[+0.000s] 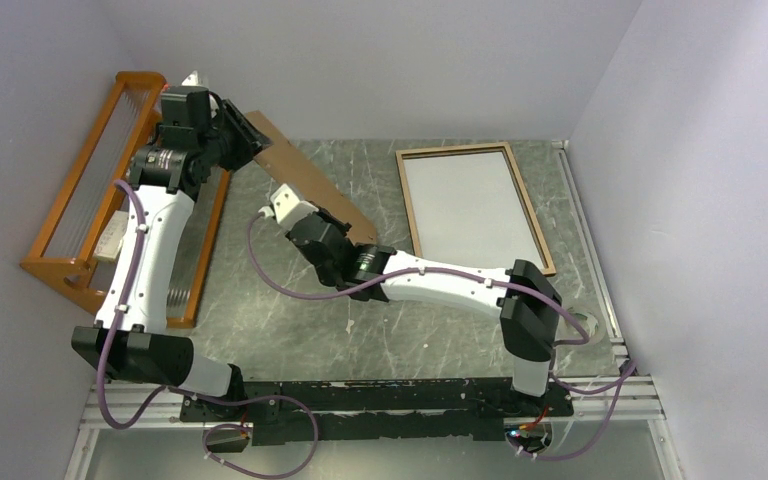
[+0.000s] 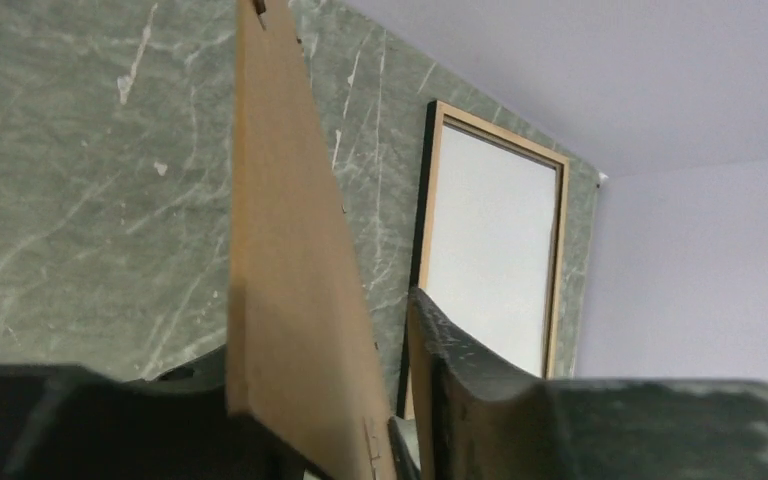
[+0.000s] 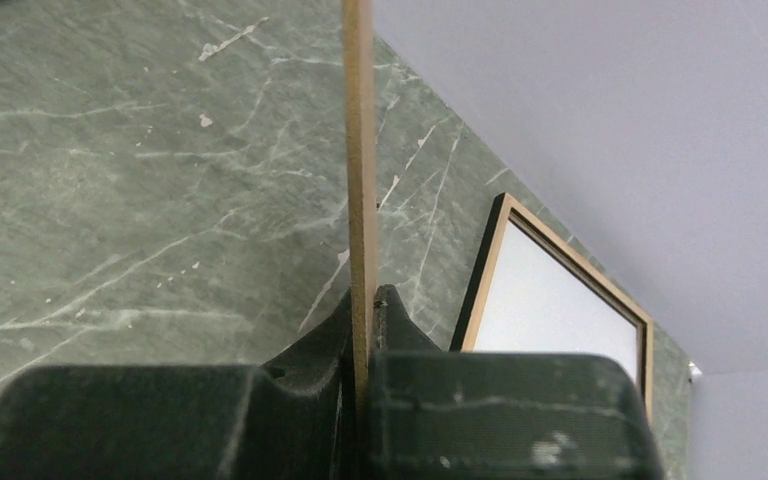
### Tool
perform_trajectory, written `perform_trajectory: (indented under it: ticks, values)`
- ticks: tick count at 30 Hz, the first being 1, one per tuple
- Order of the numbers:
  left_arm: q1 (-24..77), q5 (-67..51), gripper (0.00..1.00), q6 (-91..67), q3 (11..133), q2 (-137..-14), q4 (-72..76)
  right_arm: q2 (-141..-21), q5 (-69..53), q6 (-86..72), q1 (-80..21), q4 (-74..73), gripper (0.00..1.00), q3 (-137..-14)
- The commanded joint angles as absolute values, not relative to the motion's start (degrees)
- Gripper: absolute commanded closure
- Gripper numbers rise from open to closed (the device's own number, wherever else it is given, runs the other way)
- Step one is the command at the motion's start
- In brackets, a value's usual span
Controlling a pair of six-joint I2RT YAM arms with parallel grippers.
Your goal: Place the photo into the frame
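The frame lies brown side up at the back right of the table. Inside it the photo shows its plain white back; both also appear in the left wrist view as frame and photo. A flat brown backing board hangs tilted above the table, left of the frame. My right gripper is shut on the board's near edge, pinching it between both fingers. My left gripper straddles the board's far end, jaws apart, with a gap between the right finger and the board.
An orange wooden rack stands along the left wall, right beside the left arm. The table is green marble. Grey walls close in on the left, back and right. A metal rail runs along the table's right edge.
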State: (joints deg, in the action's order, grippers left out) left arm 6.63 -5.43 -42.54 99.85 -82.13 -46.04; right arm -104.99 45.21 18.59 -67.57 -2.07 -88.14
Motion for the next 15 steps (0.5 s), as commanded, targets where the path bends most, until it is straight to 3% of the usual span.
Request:
perform_trajectory:
  ticks: [1, 4, 6, 7, 10, 12, 15]
  values:
    - [5.5, -3.8, 0.68, -43.4, 100.4, -82.7, -46.9, -104.0, 48.8, 21.9, -68.5, 6.1, 1.00, -91.6]
    - [4.5, -4.9, 0.91, -43.1, 100.1, -83.0, -46.6, -103.8, 47.4, 21.1, -68.6, 4.7, 1.00, -92.1]
    - [4.1, -6.0, 0.97, -42.1, 100.4, -83.2, -45.9, -103.6, 46.3, 19.9, -68.7, 3.1, 1.00, -92.5]
    - [3.9, -6.4, 0.97, -41.5, 100.6, -83.4, -45.3, -103.5, 45.6, 19.5, -68.7, 2.4, 0.93, -92.7]
    - [3.8, -7.4, 0.97, -39.3, 102.1, -83.9, -43.3, -102.1, 39.8, 18.1, -68.7, 0.2, 0.40, -92.6]
    - [3.6, -9.3, 0.97, -36.9, 103.2, -84.3, -40.7, -100.7, 33.9, 17.7, -68.7, -2.6, 0.13, -92.0]
    - [3.1, -12.5, 0.97, -34.2, 105.3, -85.1, -37.6, -99.3, 25.2, 16.1, -68.6, -7.5, 0.01, -93.8]
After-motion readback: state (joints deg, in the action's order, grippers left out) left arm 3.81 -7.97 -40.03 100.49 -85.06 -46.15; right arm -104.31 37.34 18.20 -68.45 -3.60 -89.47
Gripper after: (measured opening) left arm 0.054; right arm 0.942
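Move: The brown board's middle lies about 9 cm to the left gripper's right, 3 cm back and 8 cm below, with its upper-left edge already between the half-open fingers. From the frame's middle the left gripper is far off: the frame lies some 40 cm to its right, 2 cm back and 35 cm down; the wooden rack about 25 cm left, 4 cm back and 28 cm below. From the right hand, still gripping the board's near edge, the board's middle is roughly 5 cm ahead, level left-right, 2 cm higher. Close the left gripper fully on the brown board's edge while easing about 1.5 cm left and down, then draw slightly forward. Once it pinches the board, open the right gripper wide to let go and slide that hand some 3 cm left and back, turning a little counter-clockwise, its fingers ending spread either side of the board. ##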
